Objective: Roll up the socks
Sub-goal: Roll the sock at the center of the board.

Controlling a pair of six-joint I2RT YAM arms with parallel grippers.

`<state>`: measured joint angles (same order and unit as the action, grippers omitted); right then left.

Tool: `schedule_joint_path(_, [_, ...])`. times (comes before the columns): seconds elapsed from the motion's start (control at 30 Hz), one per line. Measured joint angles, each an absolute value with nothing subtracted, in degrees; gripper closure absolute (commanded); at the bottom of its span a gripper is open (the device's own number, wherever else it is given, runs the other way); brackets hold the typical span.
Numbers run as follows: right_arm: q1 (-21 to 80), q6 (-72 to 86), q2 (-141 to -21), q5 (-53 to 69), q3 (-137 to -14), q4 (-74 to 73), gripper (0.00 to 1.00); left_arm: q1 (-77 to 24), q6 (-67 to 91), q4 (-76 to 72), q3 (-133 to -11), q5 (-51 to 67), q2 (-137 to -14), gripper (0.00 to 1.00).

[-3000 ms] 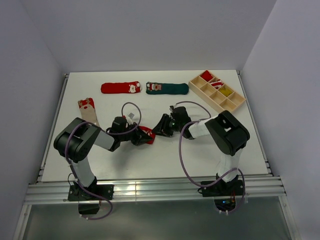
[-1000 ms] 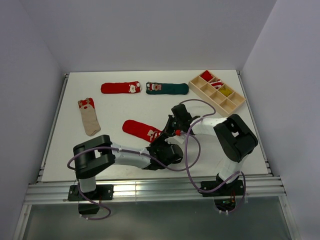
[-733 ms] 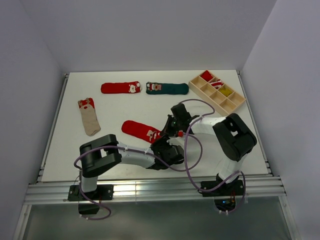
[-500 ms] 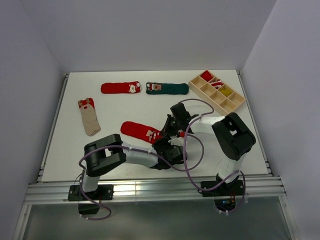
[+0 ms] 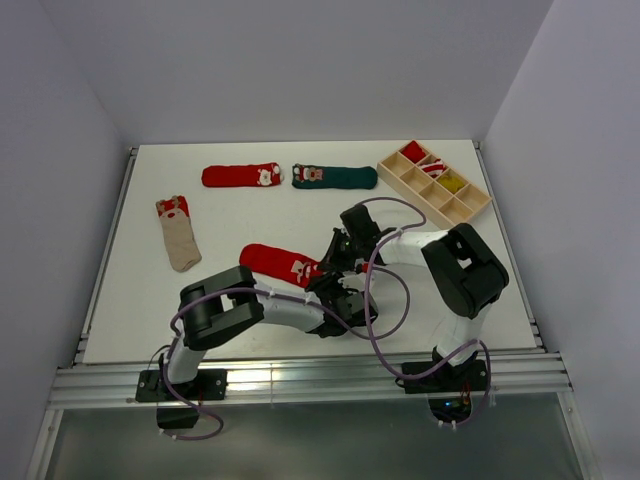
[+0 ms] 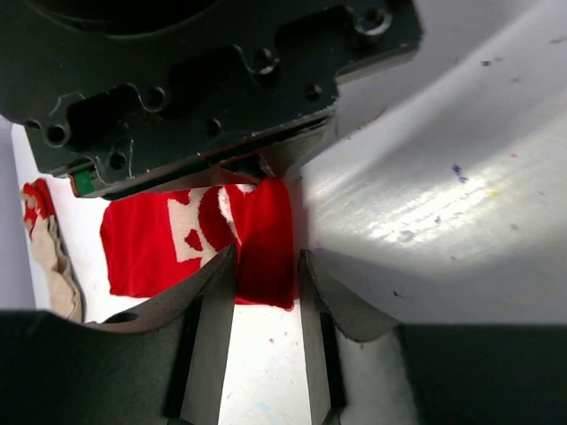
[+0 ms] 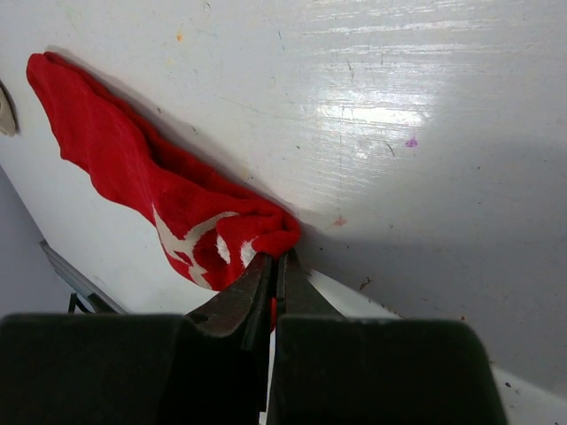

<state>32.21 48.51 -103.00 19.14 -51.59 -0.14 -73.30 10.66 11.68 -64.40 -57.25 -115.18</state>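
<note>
A red sock (image 5: pixel 275 262) lies stretched out at mid table, its cuff end with the white figure toward the right. My right gripper (image 5: pixel 330 268) is shut on that cuff; in the right wrist view its tips (image 7: pixel 276 255) pinch the bunched red fabric (image 7: pixel 133 168). My left gripper (image 5: pixel 328 285) reaches in from the near side. Its fingers (image 6: pixel 266 257) stand on either side of the cuff's edge (image 6: pixel 261 239), with a narrow gap still showing on one side. Another red sock (image 5: pixel 240 176), a dark green sock (image 5: pixel 335 176) and a beige sock (image 5: pixel 178 232) lie flat.
A wooden compartment tray (image 5: pixel 470 205) with red and yellow items sits at the back right. The two wrists crowd together over the held cuff. The beige sock (image 6: pixel 49 257) shows at the left edge of the left wrist view.
The left arm has swung right from the sock's other end, and its jaws have opened around the cuff. The sock, bunched earlier, now lies flat. The right gripper has closed on the cuff.
</note>
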Motion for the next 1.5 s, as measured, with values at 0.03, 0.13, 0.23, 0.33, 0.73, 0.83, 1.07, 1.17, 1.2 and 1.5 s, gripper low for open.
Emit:
schedule_joint_path(0.03, [32.21,48.51,-103.00,19.14,-51.66,-0.23,1.00,-73.12,10.96,12.49,-64.97,-57.58,-115.63,0.61])
schedule_joint_path(0.13, [32.21,48.51,-103.04,19.14,-51.75,-0.34,1.00,-72.49,12.56,15.09,-66.57,-58.70,-116.90,0.65])
schedule_joint_path(0.23, [32.21,48.53,-103.04,19.14,-51.75,-0.30,1.00,-72.01,14.46,17.26,-67.55,-59.64,-117.84,0.75])
schedule_joint_path(0.33, [32.21,48.53,-103.07,19.22,-51.75,-0.30,1.00,-71.55,16.49,18.52,-67.59,-59.22,-118.02,0.91])
schedule_joint_path(0.73, [32.21,48.16,-102.35,19.18,-51.70,-0.25,0.82,-70.08,17.72,17.17,-64.84,-52.42,-113.99,0.99])
schedule_joint_path(0.83, [32.05,47.48,-100.07,18.79,-51.24,-0.71,0.70,-68.75,18.33,15.62,-62.65,-45.10,-110.17,1.00])
schedule_joint_path(1.07, [30.22,46.46,-92.68,14.31,-49.95,0.84,0.55,-59.83,22.35,6.66,-57.08,-19.35,-100.29,0.99])
schedule_joint_path(1.17, [29.50,46.41,-89.41,14.02,-47.75,0.84,0.53,-54.65,26.46,3.64,-54.70,-11.57,-98.41,0.99])
schedule_joint_path(1.2, [29.30,46.50,-88.58,13.96,-47.16,1.17,0.54,-52.42,27.92,2.85,-53.67,-8.97,-98.39,0.99])
schedule_joint_path(1.5, [29.21,49.30,-86.17,13.91,-39.20,7.40,0.49,-42.37,38.37,-6.90,-47.16,8.12,-98.13,0.99])
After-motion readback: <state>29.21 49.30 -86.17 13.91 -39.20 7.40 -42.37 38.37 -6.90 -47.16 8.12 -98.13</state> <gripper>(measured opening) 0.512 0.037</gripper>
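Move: The sock's folded end stands between the left hand's open fingers, about 2 cm ahead, 1 cm left and 1 cm lower. From the right fingers, already shut on its far edge, its middle is some 2 cm back, 1 cm left and about level. Its flat part centres some 10 cm left and 2 cm ahead of the left hand, 2 cm lower; the green sock lies roughly 22 cm ahead, 2 cm right, also 2 cm lower. Left hand edges forward-left, pinches the folded end, rolls some 70 degrees; right opens, rising rightward about 5 cm. ##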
